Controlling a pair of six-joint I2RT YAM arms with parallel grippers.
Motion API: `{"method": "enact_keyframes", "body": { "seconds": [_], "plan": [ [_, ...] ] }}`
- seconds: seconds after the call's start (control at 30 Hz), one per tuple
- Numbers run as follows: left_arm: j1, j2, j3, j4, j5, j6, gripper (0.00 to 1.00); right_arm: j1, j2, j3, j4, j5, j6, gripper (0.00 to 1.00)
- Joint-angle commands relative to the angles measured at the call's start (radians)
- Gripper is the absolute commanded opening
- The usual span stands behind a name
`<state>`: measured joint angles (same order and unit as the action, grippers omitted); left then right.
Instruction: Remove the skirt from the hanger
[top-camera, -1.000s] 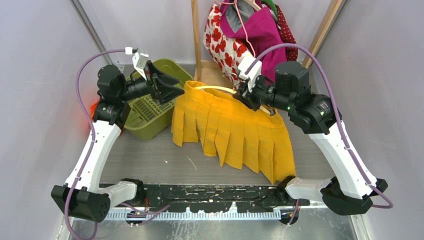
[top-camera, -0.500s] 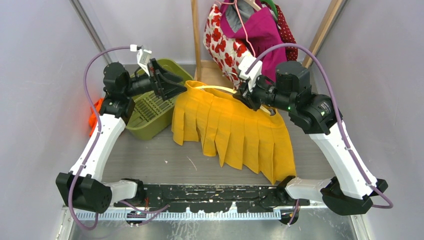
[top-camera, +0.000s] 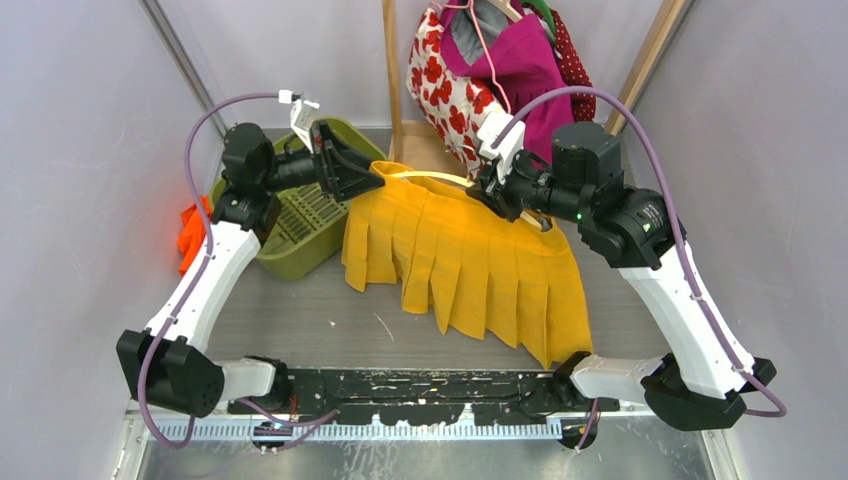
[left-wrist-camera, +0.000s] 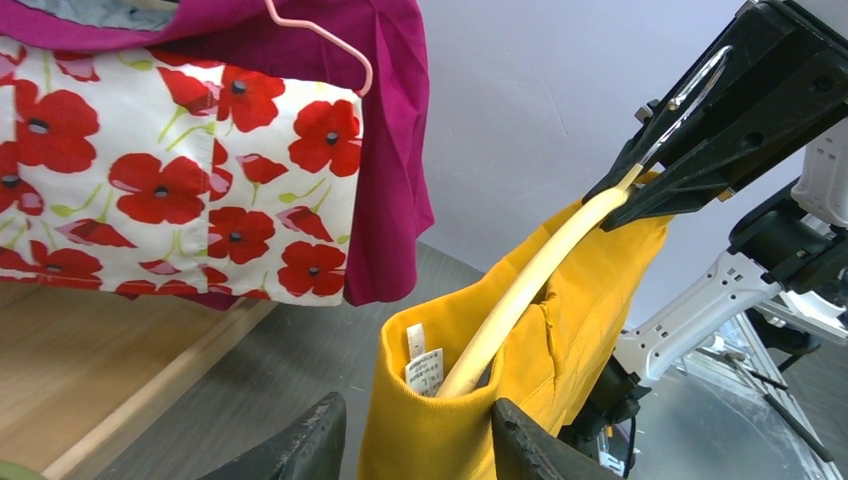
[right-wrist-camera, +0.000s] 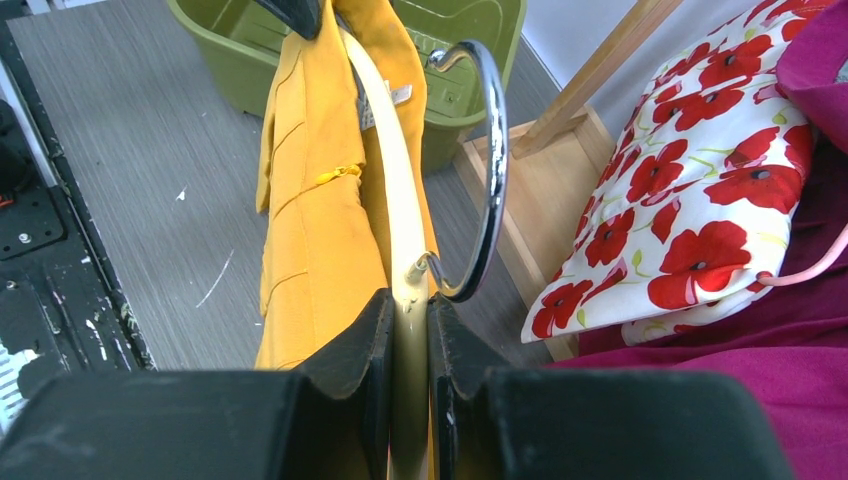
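Note:
A yellow pleated skirt (top-camera: 470, 260) hangs on a cream wooden hanger (top-camera: 430, 177) held above the table, its hem hanging free above the surface. My right gripper (top-camera: 488, 195) is shut on the hanger's middle just below the metal hook (right-wrist-camera: 490, 170); the wood (right-wrist-camera: 385, 150) sits between its jaws (right-wrist-camera: 408, 330). At the skirt's left end my left gripper (top-camera: 372, 178) is open. In the left wrist view its fingers (left-wrist-camera: 305, 440) straddle the waistband (left-wrist-camera: 560, 340) where the hanger tip (left-wrist-camera: 530, 290) and a white label poke out. The left finger stands apart from the cloth.
A green slotted basket (top-camera: 300, 215) sits under the left arm. Behind it, a poppy-print garment (top-camera: 445, 85) and a magenta one (top-camera: 525, 60) hang from a wooden rack (top-camera: 392, 70). An orange object (top-camera: 190, 230) lies at the left wall.
The left arm has moved slightly right, its jaws still at the skirt's left waistband end. The right arm and hanger have stayed still.

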<state>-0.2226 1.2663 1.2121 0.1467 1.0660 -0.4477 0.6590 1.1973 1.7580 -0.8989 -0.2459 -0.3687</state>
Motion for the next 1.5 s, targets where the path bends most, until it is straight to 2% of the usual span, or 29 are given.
{"method": "enact_keyframes", "body": {
  "seconds": [0.0,0.07,0.17,0.2,0.5,0.7,0.83,1.17,1.47],
  "plan": [
    [-0.028,0.029,0.047,0.059,0.013,-0.011,0.52,-0.004,-0.039,0.059,0.132,-0.018,0.008,0.01],
    [-0.033,0.035,0.051,0.055,0.027,-0.011,0.37,-0.004,-0.042,0.054,0.135,-0.017,0.008,0.0],
    [-0.033,0.034,0.053,0.039,0.031,-0.008,0.03,-0.003,-0.042,0.05,0.136,-0.016,0.007,0.01],
    [-0.033,0.03,0.051,0.029,0.028,-0.002,0.0,-0.004,-0.042,0.05,0.136,-0.016,0.007,0.0],
    [-0.032,0.011,0.061,-0.049,0.011,0.048,0.0,-0.004,-0.033,0.049,0.144,-0.023,0.012,0.01],
    [-0.033,-0.036,-0.025,-0.097,-0.046,0.139,0.0,-0.003,-0.027,0.065,0.157,-0.018,0.014,0.01],
    [-0.009,-0.01,0.013,-0.278,-0.12,0.271,0.0,-0.004,-0.009,0.116,0.106,0.014,-0.007,0.01],
    [0.082,-0.057,0.059,-0.443,-0.237,0.342,0.0,-0.004,-0.058,-0.001,0.147,0.107,-0.014,0.01],
    [0.159,-0.039,0.019,-0.434,-0.279,0.337,0.0,-0.018,-0.091,-0.017,0.09,0.195,-0.061,0.0]
  ]
}}
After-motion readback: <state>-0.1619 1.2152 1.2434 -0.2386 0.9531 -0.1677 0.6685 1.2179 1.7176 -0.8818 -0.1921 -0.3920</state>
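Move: The left corner of the yellow skirt's waistband lies just off the left hand's open fingertips, about 2 cm to its right, level with it forward and back, 1 cm lower. The hanger's middle is about 18 cm right, 4 cm nearer the base and 3 cm up; the green basket is some 14 cm left, 9 cm farther out, 32 cm down. From the right hand, still gripping the hanger, that corner is roughly 16 cm left, 4 cm ahead, 4 cm lower. The left hand eases about 1 cm to the right over the corner of the yellow skirt's waistband, shuts its fingers on the cloth and pauses, then hauls it about 4.5 cm left, away from the right gripper, and nearly 3 cm down, fingertips dipping and the hand swinging counter-clockwise by some 10 degrees each. The right hand keeps its pinch on the middle of the hanger, sagging and edging forward a couple of centimetres in the course of the pull. ##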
